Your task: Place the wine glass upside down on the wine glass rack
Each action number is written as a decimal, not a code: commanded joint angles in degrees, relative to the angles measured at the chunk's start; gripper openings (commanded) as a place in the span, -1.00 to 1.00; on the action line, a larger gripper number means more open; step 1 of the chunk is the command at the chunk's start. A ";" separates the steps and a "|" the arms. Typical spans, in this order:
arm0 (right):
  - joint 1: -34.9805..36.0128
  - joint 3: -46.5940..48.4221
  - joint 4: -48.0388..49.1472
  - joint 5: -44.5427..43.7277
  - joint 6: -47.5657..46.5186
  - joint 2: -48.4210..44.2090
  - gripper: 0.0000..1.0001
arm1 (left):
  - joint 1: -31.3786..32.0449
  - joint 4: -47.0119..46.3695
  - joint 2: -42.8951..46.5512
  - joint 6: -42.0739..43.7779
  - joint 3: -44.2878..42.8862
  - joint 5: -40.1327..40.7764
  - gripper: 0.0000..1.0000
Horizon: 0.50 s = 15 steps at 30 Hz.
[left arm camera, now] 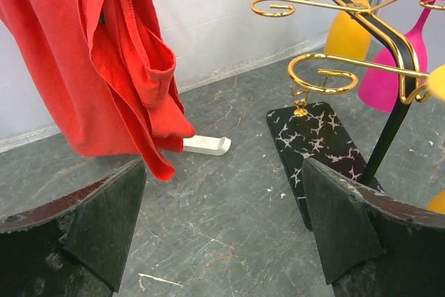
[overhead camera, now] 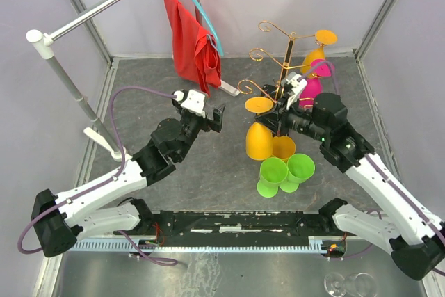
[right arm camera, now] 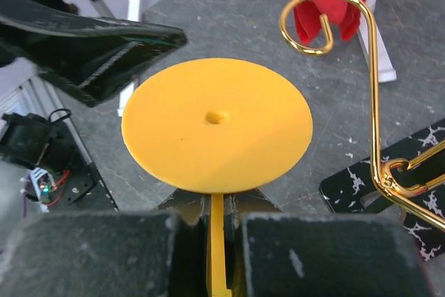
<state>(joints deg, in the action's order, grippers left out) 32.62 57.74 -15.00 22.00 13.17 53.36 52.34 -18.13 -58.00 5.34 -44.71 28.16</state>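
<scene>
My right gripper (overhead camera: 275, 119) is shut on the stem of an orange wine glass (overhead camera: 259, 138), holding it upside down with its foot on top. In the right wrist view the round foot (right arm camera: 217, 124) fills the middle and the stem runs down between my right gripper's (right arm camera: 217, 231) pads. The glass hangs just left of the gold wine glass rack (overhead camera: 285, 60), whose scroll arm (right arm camera: 327, 26) curls beside the foot. Another orange glass (overhead camera: 316, 53) and a pink glass (overhead camera: 311, 90) hang on the rack. My left gripper (overhead camera: 213, 117) stands open and empty above the floor (left arm camera: 222, 227).
Green cups (overhead camera: 285, 170) and an orange cup (overhead camera: 283, 148) lie in front of the rack's black marbled base (left arm camera: 320, 144). A red cloth (overhead camera: 191, 46) on a blue hanger hangs from a rail at the back, close to my left gripper. Grey walls enclose the table.
</scene>
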 commanded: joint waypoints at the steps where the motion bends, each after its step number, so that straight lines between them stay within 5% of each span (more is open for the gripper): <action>1: 1.16 -1.71 7.87 -3.38 -0.58 2.16 -0.97 | -0.33 -2.44 0.93 -2.92 0.28 0.64 0.98; 15: 3.78 -11.36 23.71 -14.20 -2.79 2.12 -0.97 | -1.02 -1.82 3.19 -2.01 2.20 1.75 0.98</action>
<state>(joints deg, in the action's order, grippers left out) 35.66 47.90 -1.50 12.43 11.62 56.62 51.75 -18.11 -56.38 5.34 -42.78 28.56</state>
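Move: About 9 cm ahead of the right hand and 4 cm to its left, nearly level with it, is the rack's lower left hook; the hand already holds the upturned orange wine glass by its stem. On the table, middles about 18 cm below the hand, another orange glass stands 7 cm right and 3 back, and a green one 4 right and 10 back. The hook lies 7 cm ahead of the left hand and 10 right. Sinking about 5 cm while easing some 3 cm forward, the right hand brings the upturned orange glass down in front of the rack, its foot closing in on the lower left hook. The drop is quickest at first, then slows; the wrist swings about 5 degrees clockwise and the shut fingers keep their pinch on the stem. ##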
